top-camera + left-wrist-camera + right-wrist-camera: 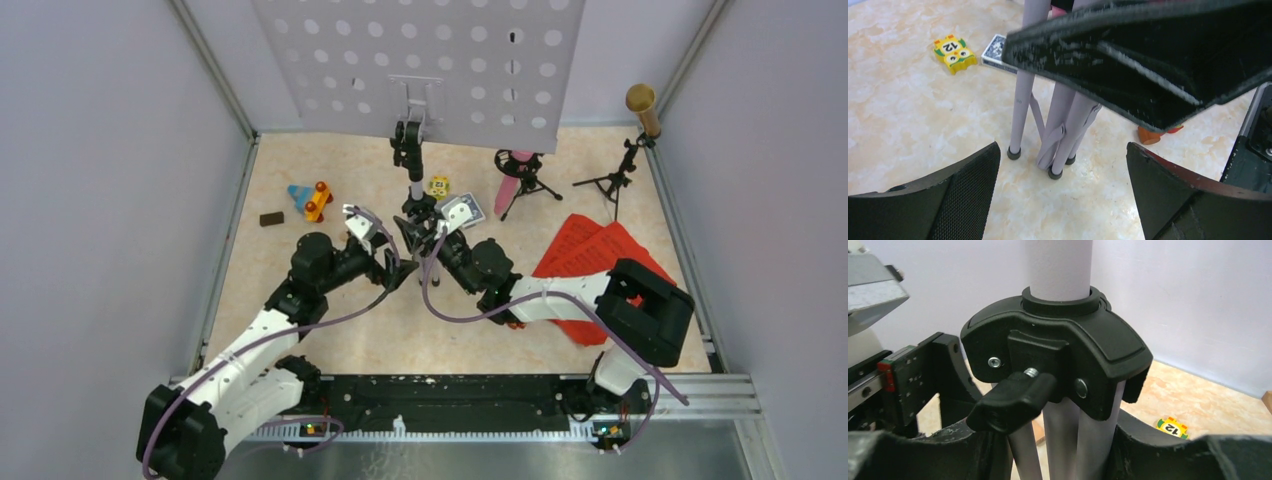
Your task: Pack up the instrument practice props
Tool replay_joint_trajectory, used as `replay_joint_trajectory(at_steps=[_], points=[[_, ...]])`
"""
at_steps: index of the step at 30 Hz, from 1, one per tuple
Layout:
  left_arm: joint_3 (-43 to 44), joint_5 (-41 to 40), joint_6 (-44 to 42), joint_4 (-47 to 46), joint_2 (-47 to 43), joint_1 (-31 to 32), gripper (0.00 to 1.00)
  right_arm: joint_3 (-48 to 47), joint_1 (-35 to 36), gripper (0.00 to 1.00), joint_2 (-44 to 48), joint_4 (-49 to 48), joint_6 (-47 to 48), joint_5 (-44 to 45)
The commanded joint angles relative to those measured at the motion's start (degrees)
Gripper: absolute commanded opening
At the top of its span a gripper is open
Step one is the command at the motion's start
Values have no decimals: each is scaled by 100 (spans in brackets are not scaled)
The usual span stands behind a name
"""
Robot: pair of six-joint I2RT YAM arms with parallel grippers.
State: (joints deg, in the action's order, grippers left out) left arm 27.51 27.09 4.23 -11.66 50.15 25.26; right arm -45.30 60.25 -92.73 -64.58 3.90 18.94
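The grey hole-punched sheet-music tray (pixel 440 60) stands upright on its silver tripod pole (pixel 415 190), its legs (pixel 1058 125) folded together. My right gripper (pixel 1063 450) is shut on those legs just under the black collar (pixel 1063 350). My left gripper (pixel 1063 195) hangs open well above the table by the legs, touching nothing. Red sheet-music pages (pixel 590 250) lie at the right, partly under my right arm. The pink microphone (pixel 508 185) leans on one small black tripod (pixel 530 182). The gold microphone (pixel 642 105) stands on the other (pixel 612 180).
Blue and orange toys (pixel 310 198) and a brown block (pixel 271 218) lie at the left. A yellow numbered toy (pixel 954 52) and a blue card deck (pixel 995 50) sit behind the stand, an orange toy (pixel 1153 136) beside it. Walls enclose three sides.
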Motion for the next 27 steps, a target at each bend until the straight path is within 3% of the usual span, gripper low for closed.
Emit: replay_joint_trajectory(at_steps=[1, 10, 15, 24, 27], points=[[-23, -246, 120, -783, 188, 244, 99, -163, 114, 11, 535, 344, -343, -721], [40, -1066, -259, -1167, 709, 1071, 99, -716, 127, 7, 1179, 1456, -1146, -1419], [-233, -1741, -199, -1051, 378, 1165, 99, -1206, 134, 6, 1503, 2387, -1505, -1830], [-730, -1357, 142, -1222, 117, 1332, 99, -1489, 120, 3, 1704, 2435, -2335, -1869], [-930, -1473, 426, -1176, 67, 1467, 89, -1591, 87, 2, 1640, 2432, -2428, -1868]])
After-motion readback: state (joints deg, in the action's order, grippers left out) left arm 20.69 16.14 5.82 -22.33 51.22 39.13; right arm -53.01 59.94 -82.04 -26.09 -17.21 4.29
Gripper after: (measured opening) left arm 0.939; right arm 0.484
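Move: The left hand, empty and wide open, has the lower part of the music stand's folded legs about 6 cm to its right, 2 cm ahead and some 5 cm lower. From that hand the black hub is roughly 6 cm ahead, 4 cm right and 10 cm above; the yellow owl lies on the table about 21 cm ahead and 8 cm right. The right hand already grips the legs, with the hub 4 cm above its grip and 1 cm ahead. Back towards the base by about 5 cm and slightly left, the right hand carries the stand in its kept grip below the hub, tipping forward-down some 25 degrees and turning counter-clockwise. The left hand goes right about 4 cm, then back and a little down beside the lower legs, following their swing with its fingers still wide open. ##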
